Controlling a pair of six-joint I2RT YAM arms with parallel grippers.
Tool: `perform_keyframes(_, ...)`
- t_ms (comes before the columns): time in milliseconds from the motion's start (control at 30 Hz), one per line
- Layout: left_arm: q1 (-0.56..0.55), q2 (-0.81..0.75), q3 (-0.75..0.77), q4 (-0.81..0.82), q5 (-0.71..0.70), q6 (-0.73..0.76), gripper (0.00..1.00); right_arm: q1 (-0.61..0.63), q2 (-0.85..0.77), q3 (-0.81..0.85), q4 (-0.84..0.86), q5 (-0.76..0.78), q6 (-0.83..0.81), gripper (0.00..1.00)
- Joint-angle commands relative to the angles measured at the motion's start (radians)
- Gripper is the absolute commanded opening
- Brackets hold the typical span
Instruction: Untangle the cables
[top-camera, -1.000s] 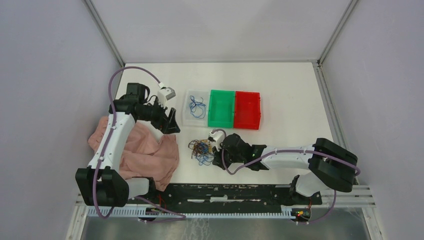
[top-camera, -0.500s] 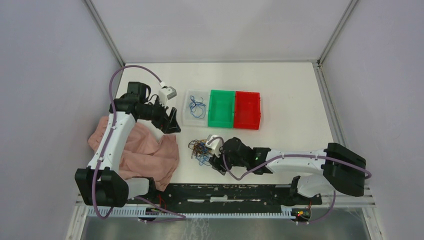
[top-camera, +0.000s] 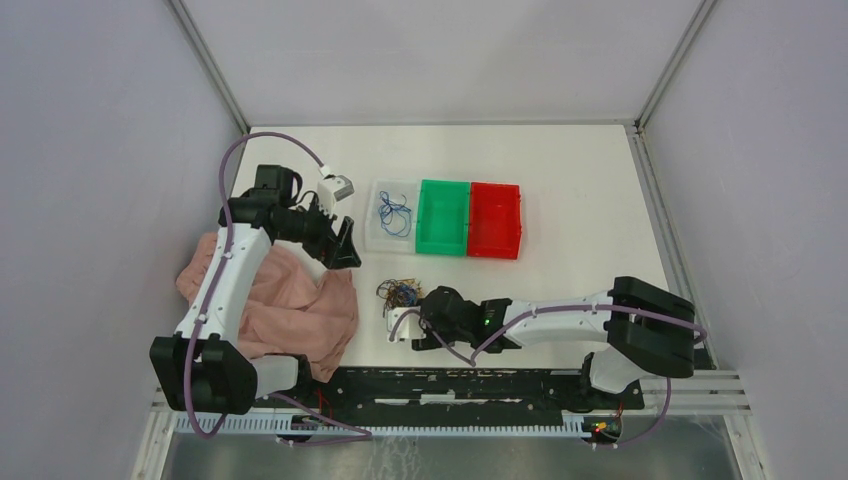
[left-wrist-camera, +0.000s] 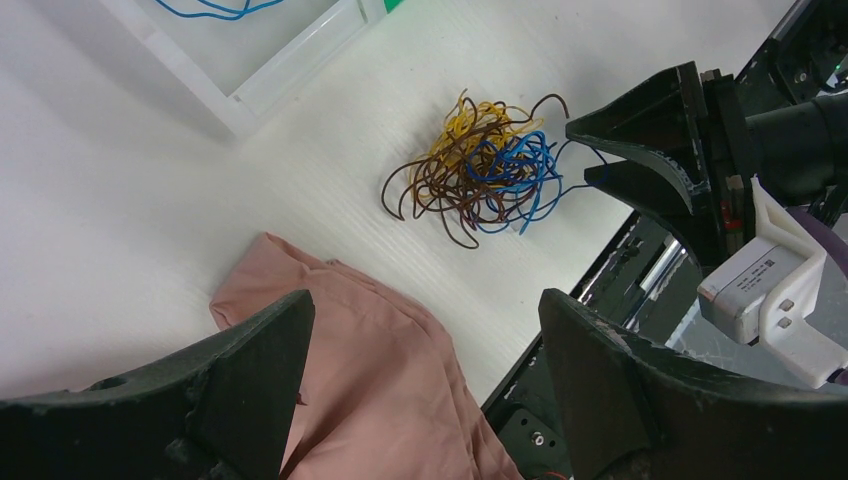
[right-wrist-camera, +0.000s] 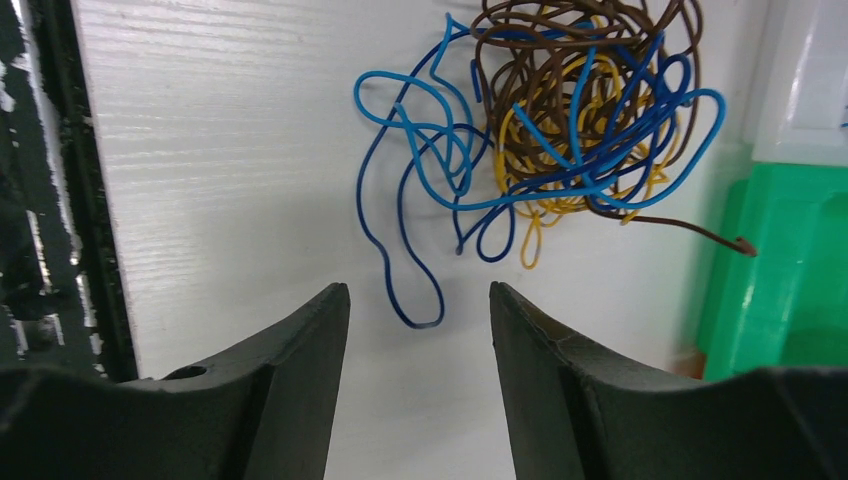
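The cables (top-camera: 400, 293) lie in a small tangle of blue, yellow and brown wire on the white table, near the front. My right gripper (top-camera: 422, 305) sits just to their near-right, open and holding nothing. In the right wrist view the tangle (right-wrist-camera: 580, 110) is ahead of the fingers, and one dark blue loop (right-wrist-camera: 412, 290) reaches the gap of the gripper (right-wrist-camera: 418, 292). The left wrist view shows the tangle (left-wrist-camera: 480, 165) with the right gripper (left-wrist-camera: 585, 150) beside it. My left gripper (top-camera: 348, 243) hangs open and empty by the clear bin; below it (left-wrist-camera: 422, 310) lie cloth and table.
Three bins stand in a row behind the tangle: a clear bin (top-camera: 371, 240) with a blue cable (top-camera: 393, 213) in it, a green bin (top-camera: 443, 220) and a red bin (top-camera: 495, 222). A pink cloth (top-camera: 290, 310) lies at the left. The black rail (top-camera: 480, 385) runs along the front edge.
My right gripper has opened and let go of the cables. Its wrist has turned, swinging the camera to the near side, and the arm has shifted left. The left arm has stayed still.
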Motion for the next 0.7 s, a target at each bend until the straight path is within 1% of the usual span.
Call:
perform_keyframes(0,-0.004,-0.01,-0.004,-0.001,-0.001,0.049,0.9,0.008,0.005,0.046,0.027,0.039,-0.117,0.58)
perform_keyframes(33,-0.004,-0.009,-0.003,-0.001,-0.002,0.051,0.9,0.008,0.011,0.051,0.024,0.021,-0.118,0.55)
perform_keyframes(167,-0.004,-0.007,0.004,-0.001,-0.002,0.052,0.9,0.007,0.042,0.091,-0.048,-0.039,-0.109,0.3)
perform_keyframes(267,-0.004,-0.014,0.003,-0.001,-0.008,0.057,0.9,0.01,0.036,0.075,-0.037,-0.065,-0.087,0.13)
perform_keyframes(367,-0.004,-0.031,-0.018,0.023,-0.013,0.052,0.9,0.01,-0.001,0.062,-0.003,-0.075,-0.053,0.03)
perform_keyframes(400,-0.005,-0.038,-0.024,0.033,-0.012,0.05,0.9,0.009,-0.019,0.062,0.009,-0.082,-0.036,0.01)
perform_keyframes(533,-0.005,-0.085,-0.056,0.04,-0.002,0.085,0.9,0.009,-0.096,0.1,0.006,-0.118,0.057,0.01)
perform_keyframes(667,-0.004,-0.203,-0.114,0.041,0.07,0.197,0.95,-0.031,-0.169,0.17,0.005,-0.132,0.248,0.01)
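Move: The free end loop of the dark-blue cable lies on the table between the right hand's open fingertips, about 1 cm to the left of the hand and level with it ahead and in height. The brown-yellow-blue tangle is centred about 5 cm ahead and 6 cm left, the green bin some 19 cm ahead and 3 cm right. From the left hand the loop is roughly 10 cm back, 14 cm right and 15 cm below. Creeping about 1 cm left, low over the table, the right hand shuts its half-open fingers fully and pinches the dark-blue loop beside the tangle. It then lifts, picking up speed, about 4 cm up and a little farther left, keeping its grip while the wrist rolls only slightly. Late on, the left hand, empty and open, eases back a centimetre or so. ##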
